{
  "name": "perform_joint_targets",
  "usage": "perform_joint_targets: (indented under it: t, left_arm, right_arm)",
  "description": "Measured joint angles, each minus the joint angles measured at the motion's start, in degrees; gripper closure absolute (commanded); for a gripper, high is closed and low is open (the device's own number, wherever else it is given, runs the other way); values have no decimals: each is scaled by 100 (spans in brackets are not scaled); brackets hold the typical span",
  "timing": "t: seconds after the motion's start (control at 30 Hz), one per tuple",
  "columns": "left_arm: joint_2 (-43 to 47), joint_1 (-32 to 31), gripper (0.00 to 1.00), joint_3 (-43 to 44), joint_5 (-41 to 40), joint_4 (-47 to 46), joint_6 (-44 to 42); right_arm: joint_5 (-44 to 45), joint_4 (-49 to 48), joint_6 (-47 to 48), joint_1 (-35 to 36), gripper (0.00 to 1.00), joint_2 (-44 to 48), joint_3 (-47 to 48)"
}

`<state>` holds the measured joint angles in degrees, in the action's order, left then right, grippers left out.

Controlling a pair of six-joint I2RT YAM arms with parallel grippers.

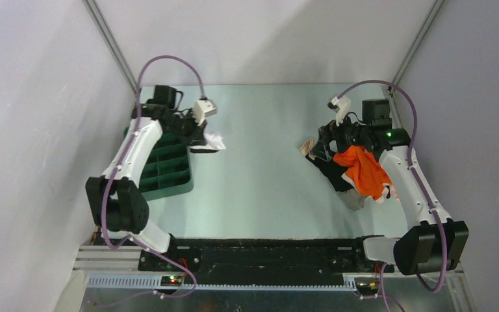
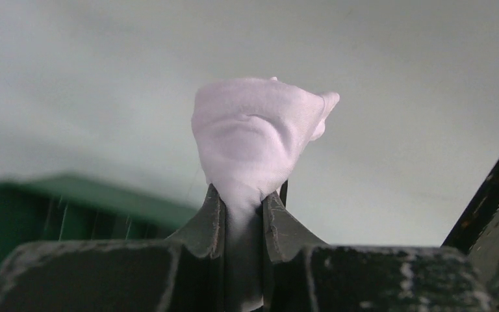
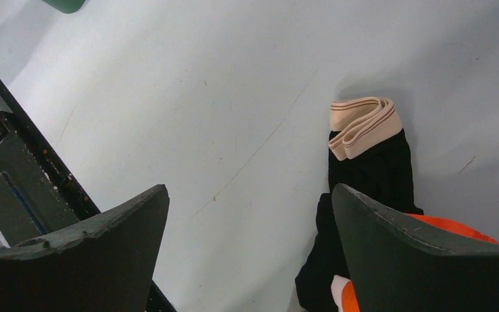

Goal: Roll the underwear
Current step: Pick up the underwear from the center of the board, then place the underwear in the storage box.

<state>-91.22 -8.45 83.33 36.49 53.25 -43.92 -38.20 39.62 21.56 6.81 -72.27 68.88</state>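
Observation:
A white bundled piece of underwear [image 2: 256, 133] hangs in the air, pinched at its lower end by my left gripper [image 2: 243, 198], which is shut on it. From above, that bundle [image 1: 212, 141] is just off the right side of the green tray [image 1: 166, 172]. My right gripper [image 3: 250, 190] stands wide open with nothing between its fingers, above the table beside a pile of underwear. The pile holds a black pair [image 3: 373, 175] with a folded beige waistband [image 3: 362, 123] and an orange piece [image 1: 364, 170]. The right arm covers part of the pile.
The green tray [image 2: 71, 208] has several compartments and sits at the table's left, under my left arm. A black rail [image 3: 32, 169] runs along the near edge. Grey walls close in the table on both sides and at the back.

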Motion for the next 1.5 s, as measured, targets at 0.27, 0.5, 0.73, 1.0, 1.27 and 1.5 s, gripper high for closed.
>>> perform_joint_targets:
  t: [0.27,0.5,0.73,1.0,1.27,1.5]
  left_arm:
    - [901,1591,100,-616,-566,1228,-1381]
    - [1255,2094,100,-1357,-931,1818,-2389]
    - [1237,2107,100,-1834,-962,1665,-2649]
    - [859,2127,100,-1980,-997,1113,-2634]
    - [461,2238,100,-1707,-955,1104,-2535]
    - [439,2251,100,-1718,-977,752,-2406]
  right_arm:
    - [37,-11,-42,-7,1,17,-63]
    - [63,-4,-59,-15,0,4,-79]
    - [72,0,-59,-20,1,-81,-85]
    - [83,39,-59,-20,1,-81,-85]
    - [85,87,-63,-20,1,-81,-85]
    - [85,87,-81,-20,1,-81,-107]
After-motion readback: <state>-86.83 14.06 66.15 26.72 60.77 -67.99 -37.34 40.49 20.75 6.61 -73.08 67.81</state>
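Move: The rolled underwear is already pinched in the left hand. Its destination, the box's nearest right-hand compartment, lies about 7 cm back, 11 cm to the left and 14 cm below that hand. The next compartment is some 6 cm farther out from that one. The green box's middle is roughly 18 cm left of the hand and 3 cm ahead. From the idle right hand, the corner compartment lies about 51 cm left, 3 cm back and 18 cm below. The underwear, kept in the left hand's closed fingers, is swept about 14 cm left and 10 cm back towards the near right corner of the green box. The hand then sinks, some 9 cm lower in all, creeping forward again about 4 cm over the corner compartment. Early in the sweep the fingers tip roughly 15 degrees steeper downward. ##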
